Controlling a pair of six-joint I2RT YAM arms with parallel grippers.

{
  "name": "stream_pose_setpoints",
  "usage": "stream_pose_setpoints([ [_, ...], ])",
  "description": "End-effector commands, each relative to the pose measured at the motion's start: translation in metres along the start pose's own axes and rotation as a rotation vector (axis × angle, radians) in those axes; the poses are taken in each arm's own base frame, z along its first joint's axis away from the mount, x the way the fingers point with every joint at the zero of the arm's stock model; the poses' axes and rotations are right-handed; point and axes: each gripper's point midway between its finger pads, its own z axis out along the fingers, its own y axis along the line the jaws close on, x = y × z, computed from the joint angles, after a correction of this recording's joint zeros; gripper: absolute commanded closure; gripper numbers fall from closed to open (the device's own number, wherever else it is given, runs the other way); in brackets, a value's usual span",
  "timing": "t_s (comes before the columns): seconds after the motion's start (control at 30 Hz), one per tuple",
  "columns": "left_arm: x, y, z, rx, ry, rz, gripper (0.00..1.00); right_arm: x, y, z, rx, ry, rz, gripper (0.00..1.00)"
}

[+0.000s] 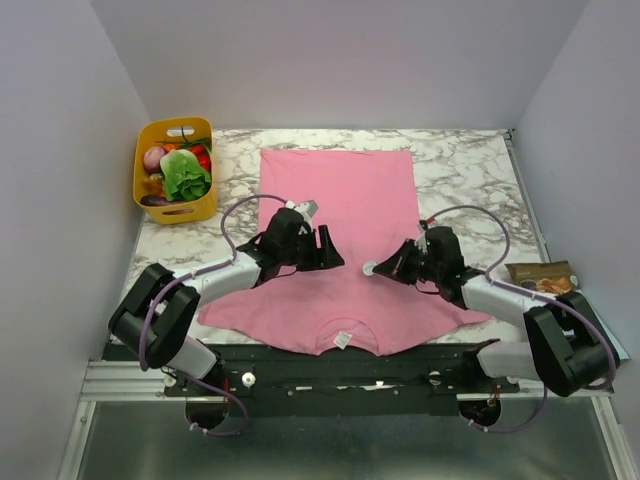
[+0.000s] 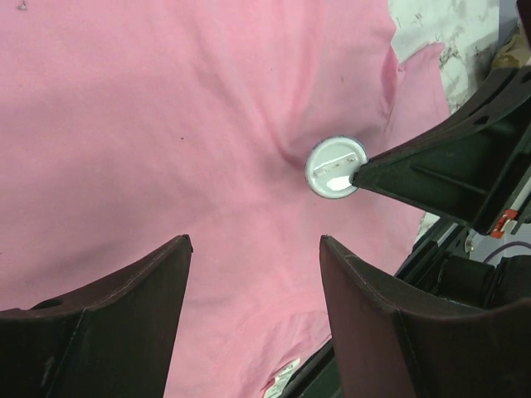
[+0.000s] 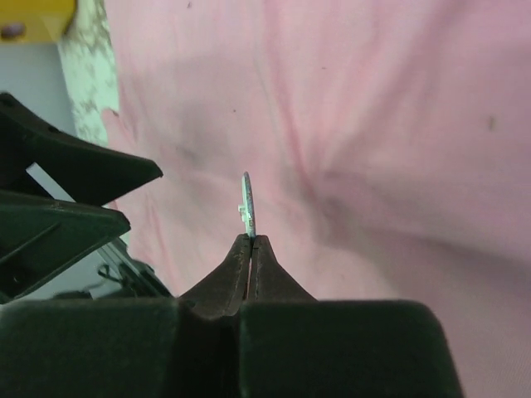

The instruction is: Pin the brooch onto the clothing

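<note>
The pink clothing (image 1: 340, 200) lies flat on the table, neckline and white label (image 1: 342, 340) toward the arms. My right gripper (image 1: 380, 268) is shut on the edge of the brooch (image 1: 369, 268), a small round disc held upright just above the shirt's lower middle. In the right wrist view the brooch (image 3: 248, 203) stands edge-on above the closed fingertips of my right gripper (image 3: 250, 239). The left wrist view shows its pale back (image 2: 336, 167) pinched by the right fingers (image 2: 415, 166). My left gripper (image 1: 330, 252) (image 2: 255, 245) hovers open over the fabric (image 2: 166, 124), just left of the brooch, holding nothing.
A yellow basket (image 1: 140, 178) of toy vegetables sits at the table's back left. A snack packet (image 1: 542, 277) lies near the right edge by the right arm. Bare marble tabletop (image 1: 460, 160) shows right of the shirt. White walls enclose three sides.
</note>
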Motion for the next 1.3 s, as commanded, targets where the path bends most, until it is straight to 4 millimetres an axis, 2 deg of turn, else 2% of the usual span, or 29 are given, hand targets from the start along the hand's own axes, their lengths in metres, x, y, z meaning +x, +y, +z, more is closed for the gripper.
stream_pose_setpoints([
  [0.0, -0.010, -0.006, -0.004, 0.007, -0.054, 0.004, 0.28, -0.031, 0.006, -0.007, -0.016, -0.253, 0.166, 0.99],
  [0.07, -0.011, -0.008, -0.004, 0.018, -0.058, 0.005, 0.28, -0.041, 0.004, -0.011, 0.024, -0.316, 0.190, 1.00],
  [0.1, -0.011, -0.009, -0.005, 0.026, -0.061, 0.005, 0.28, -0.036, -0.004, -0.012, 0.079, -0.302, 0.216, 0.99],
  [0.23, -0.014, -0.012, -0.008, 0.045, -0.086, 0.006, 0.28, -0.039, -0.012, -0.016, 0.125, -0.342, 0.291, 0.99],
  [0.37, -0.017, -0.015, -0.011, 0.051, -0.100, 0.012, 0.27, -0.032, -0.010, -0.016, 0.098, -0.331, 0.325, 0.98],
  [0.43, -0.017, -0.016, -0.012, 0.053, -0.100, 0.012, 0.28, -0.025, -0.005, -0.011, 0.080, -0.279, 0.325, 0.91],
  [0.6, -0.017, -0.017, -0.012, 0.056, -0.099, 0.018, 0.27, 0.007, 0.030, -0.002, -0.045, -0.125, 0.259, 0.60],
  [0.7, -0.018, -0.017, -0.013, 0.055, -0.102, 0.018, 0.27, 0.026, 0.042, 0.002, -0.062, -0.030, 0.232, 0.43],
  [0.83, -0.018, -0.018, -0.013, 0.056, -0.105, 0.020, 0.27, 0.035, 0.051, -0.002, -0.103, -0.003, 0.206, 0.41],
  [0.87, -0.019, -0.018, -0.013, 0.057, -0.106, 0.022, 0.27, 0.029, 0.058, -0.007, -0.127, -0.032, 0.180, 0.41],
  [0.93, -0.018, -0.018, -0.013, 0.057, -0.100, 0.021, 0.27, 0.022, 0.058, -0.014, -0.095, -0.066, 0.165, 0.41],
  [1.1, -0.016, -0.020, -0.010, 0.063, -0.080, 0.029, 0.27, -0.021, 0.062, -0.041, 0.000, -0.256, -0.014, 0.41],
  [1.27, -0.015, -0.032, -0.003, 0.084, -0.051, 0.040, 0.27, -0.038, 0.048, -0.049, 0.114, -0.298, -0.143, 0.41],
])
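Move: The right hand already holds the brooch by its rim, its middle about 1 cm ahead, 2 cm left and 1 cm below. The patch of clothing it ends up on lies some 5 cm below this hand, about 1 cm back and 1 cm left; the collar label is roughly 16 cm back and 6 cm left, the notch under the right sleeve about 2 cm ahead and 10 cm right. From the left hand that patch is some 3 cm back, 9 cm right and 7 cm down. Still pinching the brooch over the clothing, the right hand dips slightly, then shifts about 2 cm right and a little forward and up, turning some 25 degrees clockwise, before its fingers spread and let the brooch go as the hand sweeps back and left. It then climbs away about 9 cm above the clothing, edging forward and right again with the fingertips tipping up, while the empty left gripper stays open and rises about 2 cm. ##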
